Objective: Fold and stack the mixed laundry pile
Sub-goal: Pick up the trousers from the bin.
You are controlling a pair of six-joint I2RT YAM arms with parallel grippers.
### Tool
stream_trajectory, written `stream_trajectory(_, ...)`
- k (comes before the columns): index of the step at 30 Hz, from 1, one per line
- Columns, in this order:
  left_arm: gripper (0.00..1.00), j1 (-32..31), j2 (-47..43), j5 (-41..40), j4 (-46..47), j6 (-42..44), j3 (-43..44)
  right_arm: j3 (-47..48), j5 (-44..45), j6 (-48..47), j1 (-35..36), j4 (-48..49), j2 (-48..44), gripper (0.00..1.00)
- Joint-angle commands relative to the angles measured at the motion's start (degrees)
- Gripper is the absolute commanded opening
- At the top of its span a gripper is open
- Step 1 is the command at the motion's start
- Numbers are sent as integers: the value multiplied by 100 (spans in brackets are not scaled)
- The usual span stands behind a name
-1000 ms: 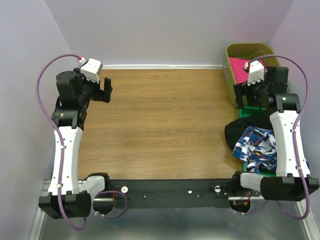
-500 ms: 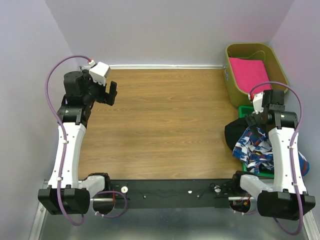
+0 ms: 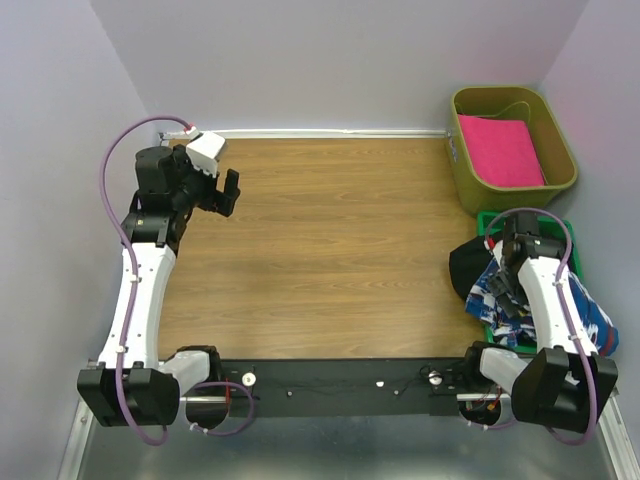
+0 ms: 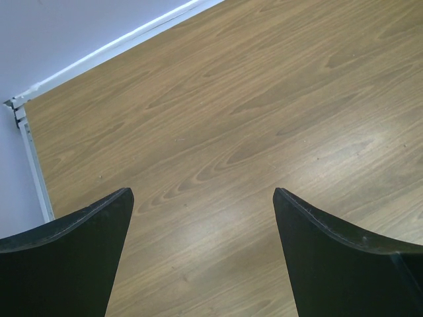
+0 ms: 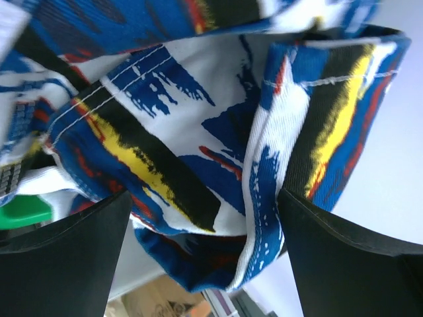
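The mixed laundry pile lies at the table's right edge over a green bin [image 3: 489, 218]. It is a blue cloth [image 3: 497, 292] with white, red and black blotches, and a black garment [image 3: 464, 266] on its left. My right gripper [image 3: 508, 272] points down into the pile. In the right wrist view the blue cloth [image 5: 198, 119] fills much of the frame and a fold of it hangs between the wide-apart fingers [image 5: 344, 257] of the right gripper [image 5: 205, 198], which stands open. My left gripper [image 3: 229, 194] hovers open over bare wood at the far left; in its own view the left gripper [image 4: 203, 193] has nothing between its fingers.
An olive bin [image 3: 463, 170] at the back right holds a folded bright pink cloth [image 3: 499, 150]. The wooden table [image 3: 330, 240] has lilac walls behind and on both sides. A black rail [image 3: 340, 375] runs along the near edge.
My right arm has swung back from over the olive bin and dropped onto the laundry pile. The left gripper has shifted a little to the right and toward the near edge.
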Motion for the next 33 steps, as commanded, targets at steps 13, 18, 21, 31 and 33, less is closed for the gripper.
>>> stream_trajectory(13,96,-40,253,457,465,-88,-125,-1307,1013,-561,-330,1422,-199,39)
stream_trajectory(18,96,-40,270,360,500,-88,-117,-842,1013,-605,-330,1818,-234,1)
stream_trajectory(21,96,-32,270,342,500,-97,-73,-116,759,-527,-330,1801,-251,1)
stream_trajectory(31,96,-32,244,290,658,-369,103,3603,-620,-43,-330,993,-208,1)
stream_trajectory(33,96,-32,252,237,720,-483,199,4596,-1077,167,-330,922,-120,1)
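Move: The patterned blue-and-white trousers lie bunched just under the right hand's open fingers, the middle about 2 cm back, 2 cm right and 4 cm below it. The black cloth is about 11 cm ahead and 9 cm left of the right hand, some 6 cm below it; the green bin's middle is about 6 cm ahead, 1 cm left and 8 cm below. From the left hand the trousers are roughly 66 cm right, 23 cm back and 21 cm below. Right hand dips back and down 3 cm, pinches the trousers, then hoists them some 20 cm up and forward. ##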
